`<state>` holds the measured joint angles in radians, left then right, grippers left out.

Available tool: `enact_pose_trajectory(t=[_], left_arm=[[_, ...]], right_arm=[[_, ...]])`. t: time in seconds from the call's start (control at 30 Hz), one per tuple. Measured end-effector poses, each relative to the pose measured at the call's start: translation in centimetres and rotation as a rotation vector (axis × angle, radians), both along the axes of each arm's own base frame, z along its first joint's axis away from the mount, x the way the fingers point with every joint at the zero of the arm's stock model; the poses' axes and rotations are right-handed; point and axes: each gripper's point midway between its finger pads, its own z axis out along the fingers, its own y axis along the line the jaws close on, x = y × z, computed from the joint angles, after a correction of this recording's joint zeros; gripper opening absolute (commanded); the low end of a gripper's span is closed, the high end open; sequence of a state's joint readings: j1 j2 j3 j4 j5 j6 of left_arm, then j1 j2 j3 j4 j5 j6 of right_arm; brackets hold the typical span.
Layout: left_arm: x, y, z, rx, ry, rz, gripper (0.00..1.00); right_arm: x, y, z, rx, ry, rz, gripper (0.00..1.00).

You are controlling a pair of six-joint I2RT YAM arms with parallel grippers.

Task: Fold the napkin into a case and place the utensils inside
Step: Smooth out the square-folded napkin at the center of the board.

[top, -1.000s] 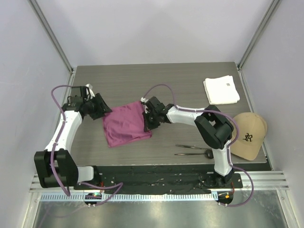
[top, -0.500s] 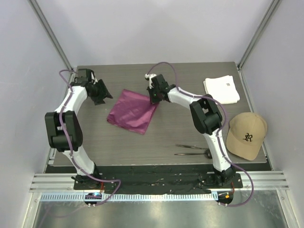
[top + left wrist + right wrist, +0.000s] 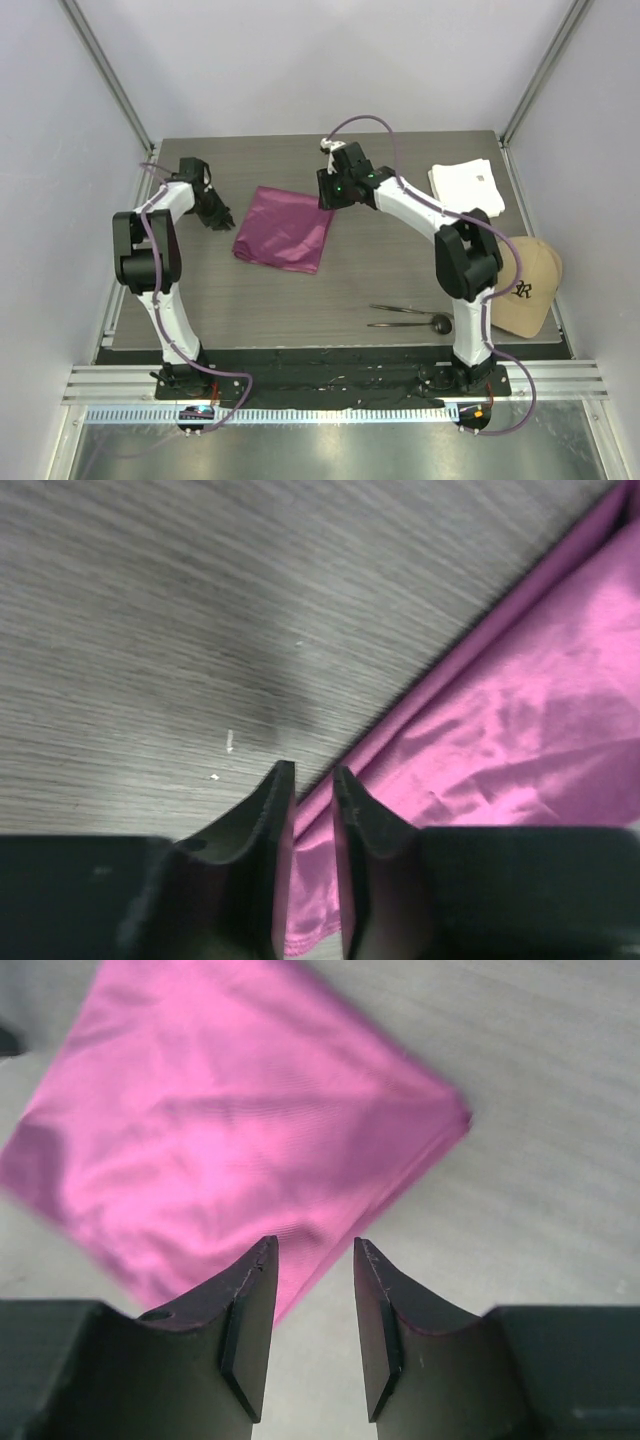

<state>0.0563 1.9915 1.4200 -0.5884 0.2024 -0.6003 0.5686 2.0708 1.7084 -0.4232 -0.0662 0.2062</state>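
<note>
The magenta napkin [image 3: 285, 228] lies flat on the table as a folded, roughly square piece, also seen in the wrist views [image 3: 520, 700] [image 3: 230, 1130]. My left gripper [image 3: 223, 219] [image 3: 312, 772] hovers at the napkin's left edge, its jaws narrowly apart, with the cloth edge lying on the table below the gap. My right gripper [image 3: 331, 194] [image 3: 312, 1245] stands open just off the napkin's far right corner, nothing between its fingers. The two dark utensils [image 3: 405, 315] lie side by side near the front right, the spoon's head to the right.
A folded white cloth [image 3: 467, 189] sits at the back right. A tan cap [image 3: 522, 286] rests at the table's right edge, close to the utensils. Frame posts stand at the back corners.
The right gripper has opened and let go of the napkin's corner, and the cloth now lies flat. The left jaws have narrowed, and that gripper has edged toward the napkin.
</note>
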Motion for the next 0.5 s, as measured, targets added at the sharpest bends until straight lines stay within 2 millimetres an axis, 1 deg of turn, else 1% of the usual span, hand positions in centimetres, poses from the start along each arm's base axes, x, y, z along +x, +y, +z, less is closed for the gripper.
enact_pose_trajectory(t=[0.03,0.1,0.13,0.17,0.23,0.3,0.37,0.4,0.43,0.5], left_arm=[[-0.2,0.0,-0.4,0.012,0.007,0.004,0.14],[-0.9,0.1,-1.2,0.028,0.032,0.024,0.11],[-1.4,0.0,-1.7,0.032,0.048,0.034,0.08],[-1.4,-0.1,-1.7,0.029,0.048,0.041,0.06],[-1.6,-0.1,-1.8,0.041,0.042,0.064,0.04],[-1.7,-0.2,-1.8,0.038,0.027,0.085,0.04],[-2.1,-0.8,-1.9,0.035,0.004,0.099,0.04],[-2.5,-1.3,-1.9,0.032,-0.002,0.101,0.04],[-2.9,-2.1,-1.9,0.025,-0.007,0.096,0.06],[-4.0,-3.6,-1.9,0.013,-0.022,0.079,0.09]], right_arm=[[-1.0,-0.1,0.9,0.024,0.006,0.004,0.41],[-2.5,-0.4,1.7,0.058,0.016,0.007,0.40],[-3.1,-0.6,1.8,0.069,0.025,0.007,0.40],[-3.9,-0.7,1.7,0.083,0.040,0.008,0.40],[-5.4,-1.0,0.6,0.098,0.081,0.008,0.40],[-6.6,-1.3,-0.9,0.098,0.124,0.007,0.40],[-7.8,-1.8,-2.7,0.091,0.172,-0.001,0.40],[-8.4,-2.1,-3.5,0.085,0.196,-0.005,0.40],[-8.9,-2.3,-4.3,0.080,0.216,-0.010,0.40],[-9.8,-2.8,-5.1,0.075,0.242,-0.021,0.42]])
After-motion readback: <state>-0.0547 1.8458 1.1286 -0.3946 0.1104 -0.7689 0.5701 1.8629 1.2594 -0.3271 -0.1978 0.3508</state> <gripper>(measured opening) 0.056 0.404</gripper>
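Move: The napkin's middle lies about 13 cm right of the left hand, 1 cm back and 2 cm below; its near-left corner is some 6 cm back and 2 cm right. From the right hand, the napkin's middle is roughly 9 cm left, 4 cm back and 9 cm below, the utensils about 22 cm back and 18 cm right, and the white cloth some 32 cm right and 6 cm ahead. Left hand closes down at the napkin's near-left corner, pushing back and right; open right hand draws back 10 cm, sinking. ##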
